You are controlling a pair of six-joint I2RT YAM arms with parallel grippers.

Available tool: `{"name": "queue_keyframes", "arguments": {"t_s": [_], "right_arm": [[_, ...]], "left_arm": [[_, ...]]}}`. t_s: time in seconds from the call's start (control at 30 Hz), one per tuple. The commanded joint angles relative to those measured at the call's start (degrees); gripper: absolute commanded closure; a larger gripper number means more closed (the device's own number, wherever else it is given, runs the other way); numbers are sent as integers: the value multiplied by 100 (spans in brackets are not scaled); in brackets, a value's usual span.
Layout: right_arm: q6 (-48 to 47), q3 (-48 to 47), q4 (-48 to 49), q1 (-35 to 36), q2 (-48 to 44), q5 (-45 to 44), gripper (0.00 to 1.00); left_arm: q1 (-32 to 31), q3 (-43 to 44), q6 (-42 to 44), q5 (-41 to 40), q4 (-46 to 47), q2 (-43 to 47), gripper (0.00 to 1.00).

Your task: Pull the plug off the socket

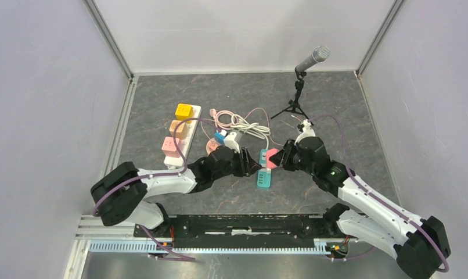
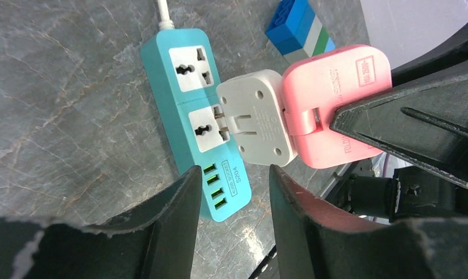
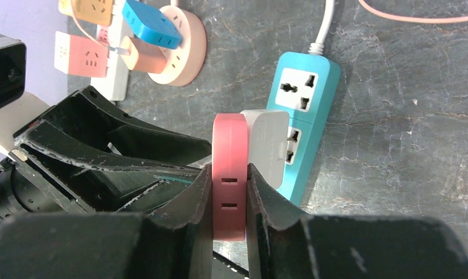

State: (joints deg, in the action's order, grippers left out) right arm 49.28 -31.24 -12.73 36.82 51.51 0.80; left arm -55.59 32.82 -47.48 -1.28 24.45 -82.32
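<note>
A teal power strip (image 2: 188, 104) lies flat on the grey table, its USB end nearest the left arm. My right gripper (image 3: 229, 168) is shut on the flat sides of a pink plug (image 3: 229, 145) joined to a white adaptor (image 2: 258, 119). The adaptor's metal prongs show, bare, right beside the strip's lower socket (image 2: 208, 125); I cannot tell whether their tips still touch it. My left gripper (image 2: 234, 174) is open, its fingers in the air near the strip and apart from it. From above, both grippers meet over the teal power strip (image 1: 264, 179).
A white power strip (image 1: 182, 136) with yellow, orange and pink cubes lies at the left. A round pink socket (image 3: 182, 43) with a blue adaptor sits beside it, with coiled cables (image 1: 243, 122) behind. A microphone on a tripod (image 1: 304, 75) stands at the back right.
</note>
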Motion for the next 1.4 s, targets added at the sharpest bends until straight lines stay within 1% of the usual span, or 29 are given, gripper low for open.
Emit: {"name": "queue_keyframes", "arguments": {"t_s": [0.0, 0.17, 0.23, 0.3, 0.33, 0.37, 0.4, 0.43, 0.47, 0.57, 0.63, 0.73, 0.8, 0.9, 1.0, 1.03, 1.1, 1.2, 1.27, 1.37], "right_arm": [[48, -119, 523, -43, -280, -162, 100], [13, -76, 769, -53, -368, -97, 100], [-88, -49, 993, -65, -355, 178, 100], [-216, -48, 1224, -104, -332, 458, 100], [-294, -40, 1512, -128, -312, 658, 100], [-335, -40, 1676, -154, -289, 810, 100], [-369, -46, 1884, -195, -276, 999, 100], [-395, -53, 2121, -230, -264, 1198, 100], [-418, -80, 2277, -260, -247, 1332, 100], [-433, -175, 2696, -320, -179, 1709, 100], [-357, -206, 3019, -353, -88, 1990, 100], [-188, -196, 3762, -381, 67, 2498, 100], [-67, -161, 4403, -390, 204, 2940, 100], [219, -198, 5077, -433, 477, 3545, 100], [902, -65, 6307, -452, 742, 4013, 100], [1172, -35, 6723, -461, 830, 4132, 100], [1544, 4, 7260, -469, 997, 4302, 100], [1698, 10, 7299, -491, 1074, 4401, 100], [1650, 39, 7155, -500, 1074, 4394, 100], [1591, 48, 6958, -525, 1121, 4352, 100]], "left_arm": [[109, 128, 285, -344, -220, 412, 46], [415, 107, 258, -308, -501, 766, 43], [635, 108, 240, -116, -625, 950, 42], [955, 115, 204, 286, -750, 1198, 38], [1160, 131, 183, 528, -825, 1319, 34], [1345, 139, 164, 772, -902, 1473, 23], [1563, 144, 156, 1029, -942, 1619, 18], [1775, 141, 209, 1328, -941, 1799, 1], [1947, 172, 257, 1512, -1017, 1983, 0], [2350, 370, 340, 1550, -1603, 2489, 0], [2711, 500, 293, 1727, -1875, 2718, 0], [3103, 632, 69, 2393, -1798, 2807, 0], [3144, 692, -56, 3135, -1543, 2671, 0], [3169, 706, -94, 3767, -1305, 2539, 0], [3229, 684, -224, 4356, -759, 2506, 0], [3254, 656, -355, 4532, -506, 2475, 0], [3292, 555, -730, 4830, 148, 2366, 0], [3368, 334, -1435, 5176, 1254, 2162, 0], [3375, 243, -1814, 5379, 1834, 2018, 0], [3374, 34, -2604, 5613, 2972, 1850, 0]]}}
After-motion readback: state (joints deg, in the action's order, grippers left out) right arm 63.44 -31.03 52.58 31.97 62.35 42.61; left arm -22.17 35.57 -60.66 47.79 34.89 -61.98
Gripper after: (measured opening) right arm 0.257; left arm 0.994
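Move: The white adapter, with the pink plug in it and still gripped by the right hand, has its prongs right at the teal strip's socket. It is about 3 cm left of and 3 cm below the right hand point, 1 cm ahead; from the half-open left hand it is roughly 3 cm ahead, 3 cm right and about level. The teal strip's middle is some 4 cm back from the adapter and 7 cm lower. The round socket lies about 14 cm left of the left hand, 6 cm ahead. The pink plug and adapter are carried up and away from the teal strip in the right hand's unchanged grip, nearly 20 cm up and 8 cm left, drifting back while the wrist rolls and tips up some 60 degrees. The left hand rises equally far, opening wide as it swings left and forward, then comes back right and somewhat back, rolling, with its jaws spread on either side of the adapter. ##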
